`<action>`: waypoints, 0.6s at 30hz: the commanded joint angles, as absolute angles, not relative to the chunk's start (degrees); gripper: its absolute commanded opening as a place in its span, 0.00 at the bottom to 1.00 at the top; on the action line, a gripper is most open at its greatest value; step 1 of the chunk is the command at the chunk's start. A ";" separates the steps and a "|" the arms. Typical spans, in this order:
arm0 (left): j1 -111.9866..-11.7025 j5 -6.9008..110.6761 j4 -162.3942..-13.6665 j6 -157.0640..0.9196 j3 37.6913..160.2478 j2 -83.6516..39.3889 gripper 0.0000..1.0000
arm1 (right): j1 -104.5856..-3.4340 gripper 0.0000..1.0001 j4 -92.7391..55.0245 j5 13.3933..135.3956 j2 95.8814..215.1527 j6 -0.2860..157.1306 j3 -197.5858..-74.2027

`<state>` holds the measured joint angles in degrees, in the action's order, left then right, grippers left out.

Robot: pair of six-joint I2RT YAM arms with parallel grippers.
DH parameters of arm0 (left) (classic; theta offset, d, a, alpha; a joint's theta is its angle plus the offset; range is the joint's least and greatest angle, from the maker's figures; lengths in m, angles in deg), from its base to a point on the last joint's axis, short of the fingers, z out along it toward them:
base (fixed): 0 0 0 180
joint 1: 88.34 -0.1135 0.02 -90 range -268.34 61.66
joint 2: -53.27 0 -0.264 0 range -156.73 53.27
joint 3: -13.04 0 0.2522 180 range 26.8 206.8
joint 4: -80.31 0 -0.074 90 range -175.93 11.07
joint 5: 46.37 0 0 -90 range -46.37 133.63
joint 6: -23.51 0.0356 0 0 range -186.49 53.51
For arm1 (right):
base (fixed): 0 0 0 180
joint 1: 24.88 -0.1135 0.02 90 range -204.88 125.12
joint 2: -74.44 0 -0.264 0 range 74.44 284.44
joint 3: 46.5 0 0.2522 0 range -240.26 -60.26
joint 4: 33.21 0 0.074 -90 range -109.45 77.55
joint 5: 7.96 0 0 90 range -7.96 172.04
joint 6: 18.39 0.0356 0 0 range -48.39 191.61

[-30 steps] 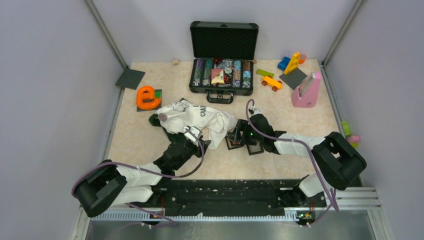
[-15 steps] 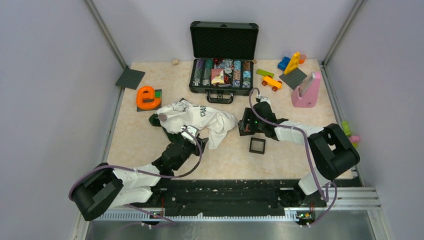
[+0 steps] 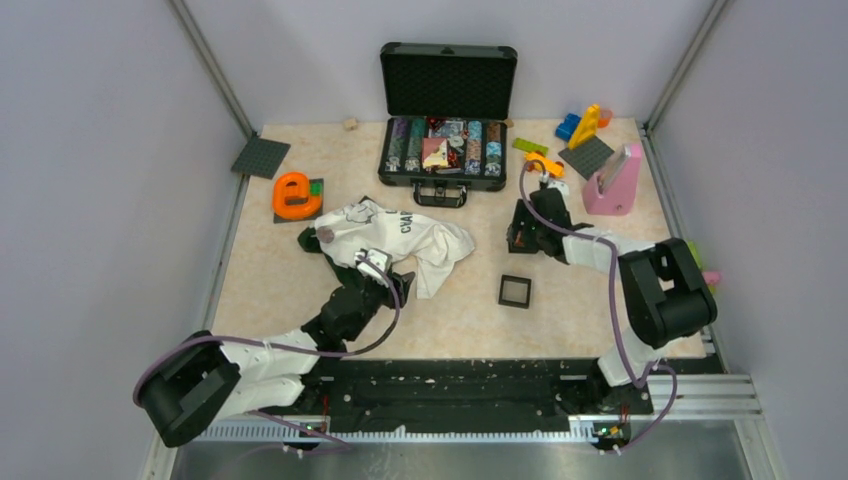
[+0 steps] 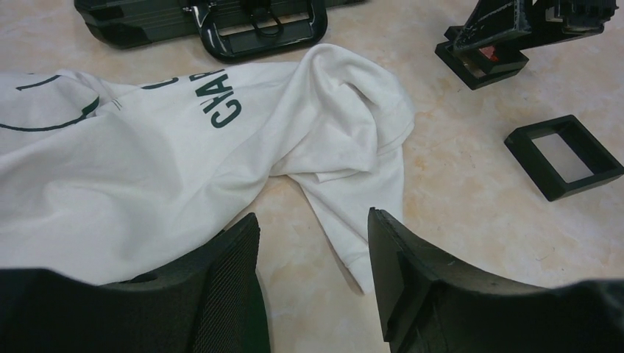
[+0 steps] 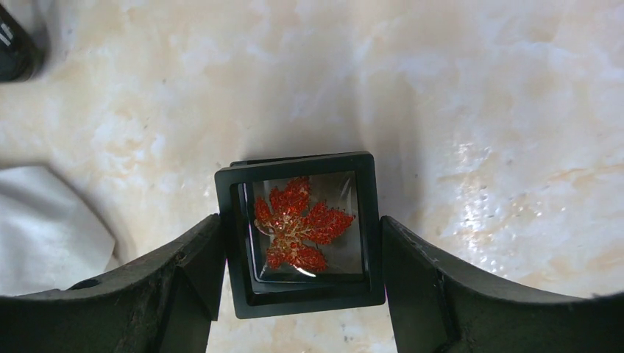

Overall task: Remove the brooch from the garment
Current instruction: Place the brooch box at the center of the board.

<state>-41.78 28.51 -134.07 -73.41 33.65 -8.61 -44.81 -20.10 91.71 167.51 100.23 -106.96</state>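
The brooch [image 5: 298,224], a red leaf-shaped pin, lies under clear film inside a small black frame box [image 5: 300,305]. My right gripper [image 5: 300,222] is shut on that box, a finger pressed against each side, above bare table. From above, the right gripper [image 3: 527,230] is right of the white garment [image 3: 390,235]. A second, empty black frame [image 3: 514,290] lies flat on the table. My left gripper [image 4: 313,243] stands open at the near edge of the garment [image 4: 184,147], with nothing between its fingers.
An open black case of chips [image 3: 445,130] stands at the back. An orange letter e [image 3: 292,195] is at the left, with a grey plate [image 3: 260,157] behind it. A toy car [image 3: 543,165], bricks [image 3: 585,125] and a pink holder [image 3: 612,185] sit back right.
The right gripper has carried the box with the brooch to the back right, leaving the empty frame on the table. The left gripper has opened wider.
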 commanded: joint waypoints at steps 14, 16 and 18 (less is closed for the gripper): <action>-42.47 17.06 -129.10 -80.60 33.69 -4.89 0.84 | -43.25 0.93 -10.74 98.44 167.11 93.93 -115.31; -43.67 13.85 -122.38 -84.98 35.62 -2.74 0.91 | -43.25 0.95 -9.81 98.47 165.41 93.64 -115.73; -46.46 13.68 -115.94 -90.33 37.23 -0.60 0.94 | -43.17 0.96 -9.16 97.88 163.35 93.28 -115.87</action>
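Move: The right hand has the brooch box between its fingers, just above or on the table; its resting spot is only about 1 cm ahead and 2 cm to the right. The empty frame lies some 12 cm back and 1 cm left of the hand, the toy car roughly 17 cm ahead and 4 cm right. From the left hand the brooch box is about 11 cm ahead, 24 cm right and 8 cm lower. Forward and to the right, nearly level, the right hand carries the brooch box some 2 cm, then opens to let go of it, easing back and farther right by about 1 cm while its left side rolls down some 10 degrees. The left hand, empty, swings about 3.5 cm left over the garment side, turning some 10 degrees counter-clockwise and opening wide. ##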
